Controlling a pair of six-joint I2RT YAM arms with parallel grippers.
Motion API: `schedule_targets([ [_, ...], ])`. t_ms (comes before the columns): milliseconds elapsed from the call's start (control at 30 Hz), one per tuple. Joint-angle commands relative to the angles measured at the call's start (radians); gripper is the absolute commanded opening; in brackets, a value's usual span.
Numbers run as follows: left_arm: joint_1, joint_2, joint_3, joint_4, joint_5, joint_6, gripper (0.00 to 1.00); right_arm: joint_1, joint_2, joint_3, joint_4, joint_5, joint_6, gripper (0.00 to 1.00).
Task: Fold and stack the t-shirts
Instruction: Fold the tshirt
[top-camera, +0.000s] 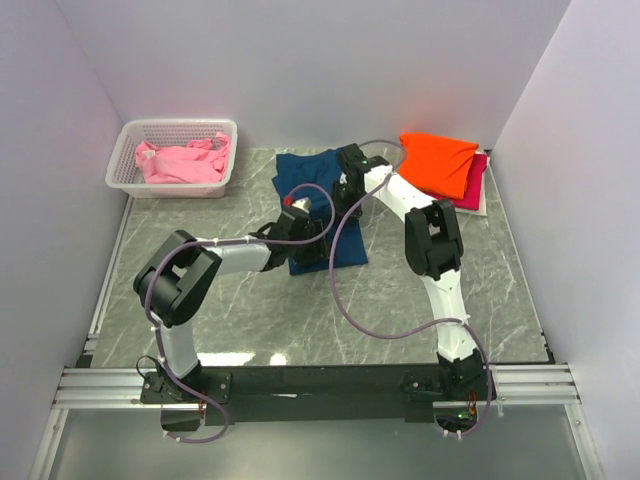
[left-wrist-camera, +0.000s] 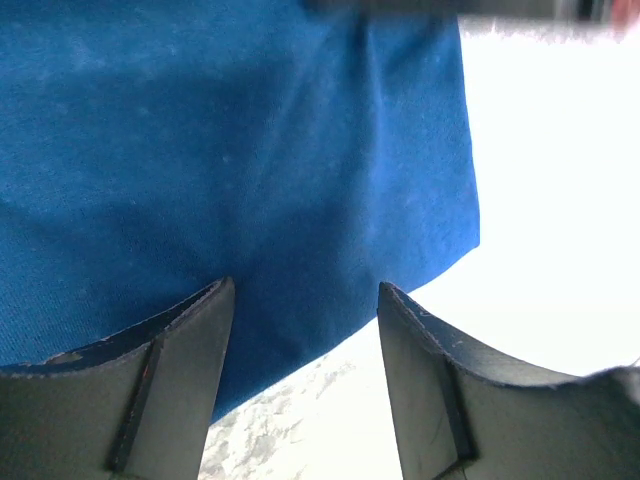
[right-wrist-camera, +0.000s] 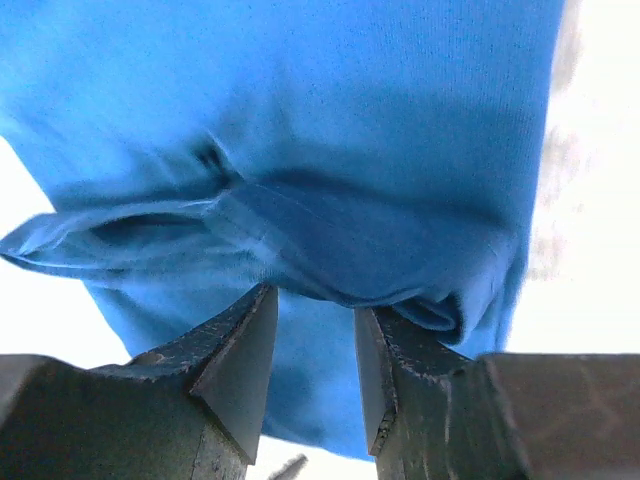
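A dark navy t-shirt (top-camera: 322, 205) lies partly folded in the middle of the marble table (top-camera: 250, 310), and both arms reach onto it. My left gripper (top-camera: 306, 226) is low over the shirt's near left part. In the left wrist view this gripper (left-wrist-camera: 305, 290) stands open, with the blue cloth (left-wrist-camera: 230, 150) just past its tips and bare table between the fingers. My right gripper (top-camera: 350, 176) is at the shirt's far right edge. Seen from the right wrist, it (right-wrist-camera: 315, 300) is open, and a folded hem of the shirt (right-wrist-camera: 350, 120) lies across its fingertips.
A white lattice basket (top-camera: 128, 160) at the back left holds a pink t-shirt (top-camera: 185, 162). At the back right a folded orange t-shirt (top-camera: 438, 160) sits on a magenta one (top-camera: 476, 186). Purple cables loop over the table. White walls close in three sides.
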Motion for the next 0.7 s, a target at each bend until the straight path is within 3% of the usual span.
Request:
schedule_targets([
  [0,-0.034,0.005,-0.067,-0.118,-0.009,0.04,0.66,0.003,0.043,0.139,0.001,0.07,0.033,0.43],
  [200,-0.051,-0.062,-0.13,-0.172,-0.035,0.04,0.66,-0.029,0.094,0.286,0.005,0.051,0.065,0.44],
  [433,-0.06,-0.176,-0.104,-0.262,-0.072,0.054,0.67,-0.061,-0.066,0.105,0.094,0.029,0.026,0.44],
  [667,-0.062,-0.283,0.0,-0.367,-0.139,0.05,0.69,-0.09,-0.276,-0.206,0.137,0.034,-0.029,0.44],
])
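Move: The blue t-shirt, folded to a strip, has its middle about 8 cm ahead of the left gripper, level sideways and some 3 cm below; its near hem lies about 6 cm back and 1 cm right of that gripper. From the right gripper, the shirt's middle is about 6 cm left, 1 cm back and 3 cm down. The orange stack stands roughly 9 cm ahead of the right gripper and 21 cm to its right, about 1 cm lower. Keep the left gripper's open fingers low on the near part of the t-shirt and drag the cloth back about 6 cm, then also some 4 cm left, easing up at the end. Meanwhile sweep the right gripper forward and up about 6 cm over the shirt, then swing it back and right, raised off the cloth, to just beyond the shirt's right edge. ##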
